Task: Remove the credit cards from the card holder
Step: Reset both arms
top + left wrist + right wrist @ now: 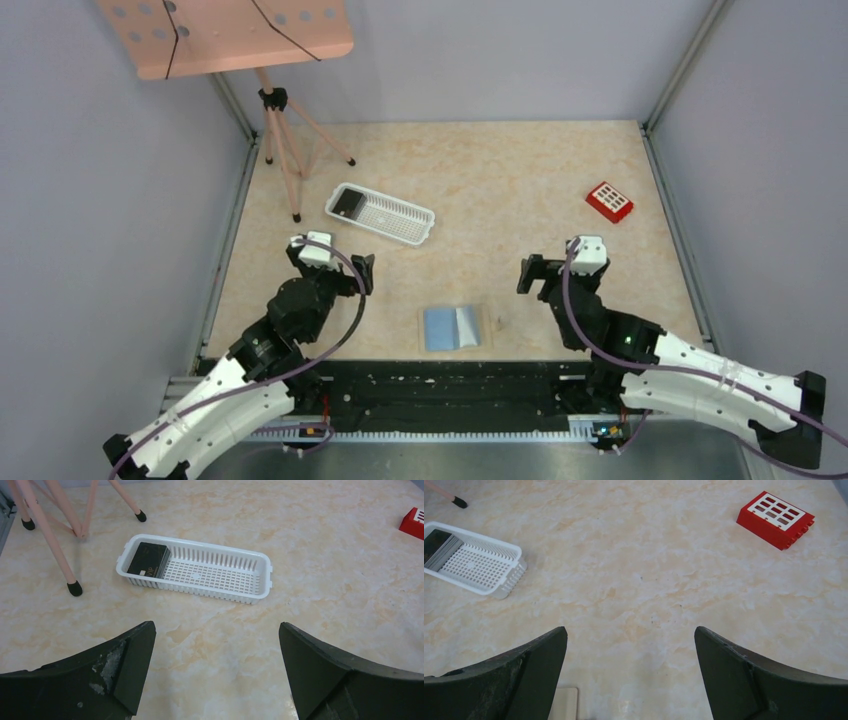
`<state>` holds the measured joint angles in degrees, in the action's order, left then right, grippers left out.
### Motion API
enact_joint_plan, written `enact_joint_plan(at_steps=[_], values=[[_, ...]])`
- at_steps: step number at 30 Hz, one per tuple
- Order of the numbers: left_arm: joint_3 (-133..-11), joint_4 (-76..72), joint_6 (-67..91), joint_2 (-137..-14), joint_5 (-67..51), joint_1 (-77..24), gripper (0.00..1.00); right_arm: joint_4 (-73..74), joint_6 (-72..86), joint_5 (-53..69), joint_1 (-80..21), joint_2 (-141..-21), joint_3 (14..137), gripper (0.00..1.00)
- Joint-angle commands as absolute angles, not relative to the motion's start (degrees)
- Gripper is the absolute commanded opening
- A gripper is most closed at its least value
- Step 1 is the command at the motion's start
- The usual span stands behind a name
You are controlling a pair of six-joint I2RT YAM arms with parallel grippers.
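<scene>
The card holder [456,328] lies open and flat near the table's front edge, between the two arms. Its left half is blue and its right half pale grey. It rests on a beige sheet [487,312], whose corner [565,703] shows in the right wrist view. I cannot tell whether any cards sit in it. A dark stack of cards [148,559], the top one marked VIP, lies in the left end of the white basket [235,582]. My left gripper [340,268] [216,626] is open and empty over bare table, facing the basket. My right gripper [548,270] [630,630] is open and empty too.
The white basket [400,222] [504,577] stands behind the left gripper. A red box with white squares [609,201] [775,519] sits at the back right. A pink music stand's tripod [285,140] [55,540] stands at the back left. Metal rails edge both sides.
</scene>
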<state>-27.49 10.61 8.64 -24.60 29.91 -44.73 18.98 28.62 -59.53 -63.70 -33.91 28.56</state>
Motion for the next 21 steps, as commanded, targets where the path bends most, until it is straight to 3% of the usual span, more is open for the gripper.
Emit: enact_joint_plan(at_steps=[1,6,17,21], values=[[-29.68,9.43,10.98,-25.98,28.77,-44.82,0.99,13.97,24.93,-52.37,-60.40,-35.25,30.21,0.98],[-30.38,10.04,10.32,-27.81,19.50,-44.82,0.99,12.28,21.27,-47.54,-60.35,-38.11,30.79,0.99],[-33.25,12.40,14.33,-28.72,11.75,-44.82,0.99,15.69,28.44,-38.30,-60.36,-37.77,35.44,0.99],[-34.53,12.39,13.11,-27.65,12.06,-44.82,0.99,17.59,28.31,-40.47,-60.32,-37.02,38.79,0.99]])
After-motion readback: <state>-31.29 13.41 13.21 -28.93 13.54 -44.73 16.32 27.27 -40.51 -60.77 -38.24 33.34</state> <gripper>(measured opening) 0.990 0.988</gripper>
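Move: The opened card holder lies on the table between my hands: about 11 cm back, 19 cm to the right and 21 cm below my left hand, and roughly 9 cm back, 18 cm to the left and 18 cm below my right. From my left hand, the white basket is some 16 cm ahead and 3 cm to the right. From my right hand, the red block is about 22 cm ahead and 19 cm to the right. I swing both empty hands inward, high over bare table. My left hand goes about 5 cm right, easing back a little, dips and comes up again while turning clockwise; my right goes as far left, sinks a couple of centimetres, then rises to just above its starting height, turning some 15 degrees counter-clockwise. Both grippers tip slightly down and stay wide open, touching nothing. ##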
